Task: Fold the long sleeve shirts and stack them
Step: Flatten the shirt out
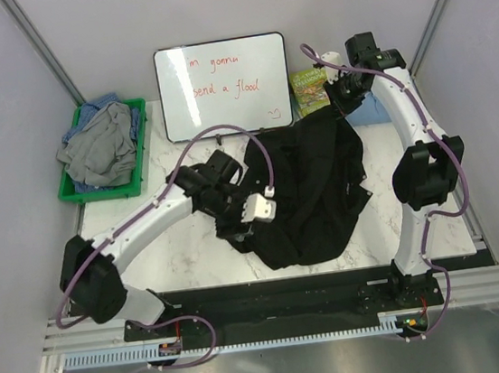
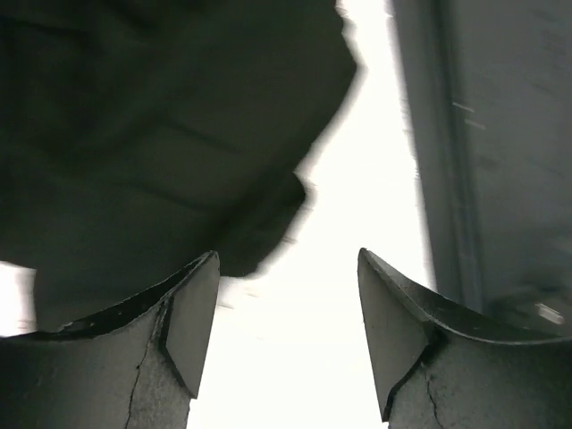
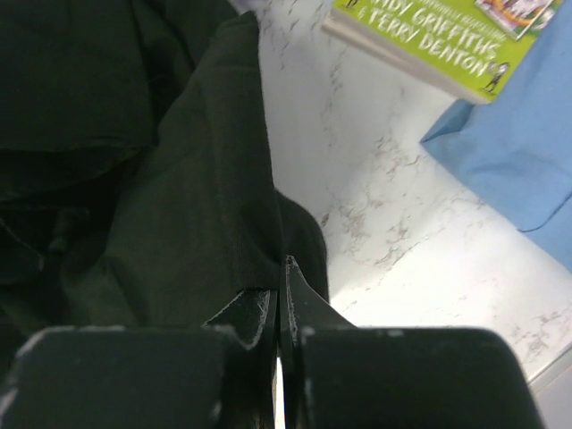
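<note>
A black long sleeve shirt point(image 1: 309, 188) lies crumpled on the marble table point(image 1: 184, 249). My left gripper point(image 1: 239, 229) hovers at its left edge. In the left wrist view the left gripper point(image 2: 286, 268) is open, with only bright table between the fingers point(image 2: 192, 313) and the black shirt point(image 2: 152, 134) just beyond them on the left. At the shirt's far right corner, my right gripper point(image 1: 344, 102) is shut. In the right wrist view it point(image 3: 281, 268) pinches a raised ridge of the black shirt point(image 3: 197, 197). A light blue shirt point(image 3: 509, 152) lies flat beside it.
A green bin point(image 1: 141, 154) at the far left holds grey and blue shirts point(image 1: 99, 150). A whiteboard point(image 1: 223, 85) stands at the back. A green-covered book point(image 1: 310, 88), also in the right wrist view point(image 3: 429, 36), lies next to it. Grey walls close in on both sides.
</note>
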Robot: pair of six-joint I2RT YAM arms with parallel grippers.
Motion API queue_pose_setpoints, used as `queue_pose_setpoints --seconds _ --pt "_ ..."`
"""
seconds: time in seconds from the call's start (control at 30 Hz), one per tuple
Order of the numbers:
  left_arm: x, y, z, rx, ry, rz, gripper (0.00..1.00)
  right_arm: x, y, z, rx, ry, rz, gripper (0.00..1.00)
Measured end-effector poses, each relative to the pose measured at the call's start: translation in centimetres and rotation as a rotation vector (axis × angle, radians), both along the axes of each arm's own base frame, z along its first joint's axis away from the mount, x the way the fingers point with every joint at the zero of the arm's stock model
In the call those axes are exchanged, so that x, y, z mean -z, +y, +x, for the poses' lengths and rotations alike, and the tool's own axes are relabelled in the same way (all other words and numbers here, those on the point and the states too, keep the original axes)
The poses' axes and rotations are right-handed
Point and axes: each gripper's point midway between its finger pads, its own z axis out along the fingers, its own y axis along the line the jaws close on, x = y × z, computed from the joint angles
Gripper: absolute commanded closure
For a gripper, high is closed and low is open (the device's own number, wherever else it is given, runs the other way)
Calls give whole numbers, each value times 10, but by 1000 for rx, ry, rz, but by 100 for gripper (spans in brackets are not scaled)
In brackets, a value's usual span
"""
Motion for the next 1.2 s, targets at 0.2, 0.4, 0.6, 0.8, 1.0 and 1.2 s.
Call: queue_pose_setpoints --seconds 0.2,0.4,0.6,0.8,1.0,1.2 --pt "1 -43 86 -40 -79 -69 26 10 3 -11 -3 45 21 100" --pt "32 -56 117 9 -68 -89 33 9 5 -17 -2 53 33 100" --pt "51 -59 114 77 -56 -72 42 2 5 -19 -3 34 34 100" --pt "55 -59 111 126 -65 -65 62 1 5 -20 -3 34 34 100" --pt "69 -55 101 140 1 -40 84 1 5 -19 -2 33 31 100" --pt "67 -51 94 142 28 -24 98 2 3 -19 1 32 23 100"
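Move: The fold of the black shirt that the left fingers will shut on lies about 9 cm ahead of the left hand, 5 cm to its right and 7 cm below; the shirt's middle is some 17 cm right and 9 cm ahead of that hand. From the right hand, which already grips the shirt's raised far edge, that fold lies roughly 19 cm back, 23 cm left and 14 cm down. The book is about 8 cm ahead and 4 cm left of the right hand, the folded blue shirt 6 cm ahead and 10 cm right. Forward and somewhat right over the black shirt, fingers wide open, the left hand sweeps about 12 cm, then sinks some 7 cm onto the cloth. Low down it creeps back a couple of centimetres as the fingers shut on a fold. The right hand eases back about 2 cm, then holds the raised edge still. ##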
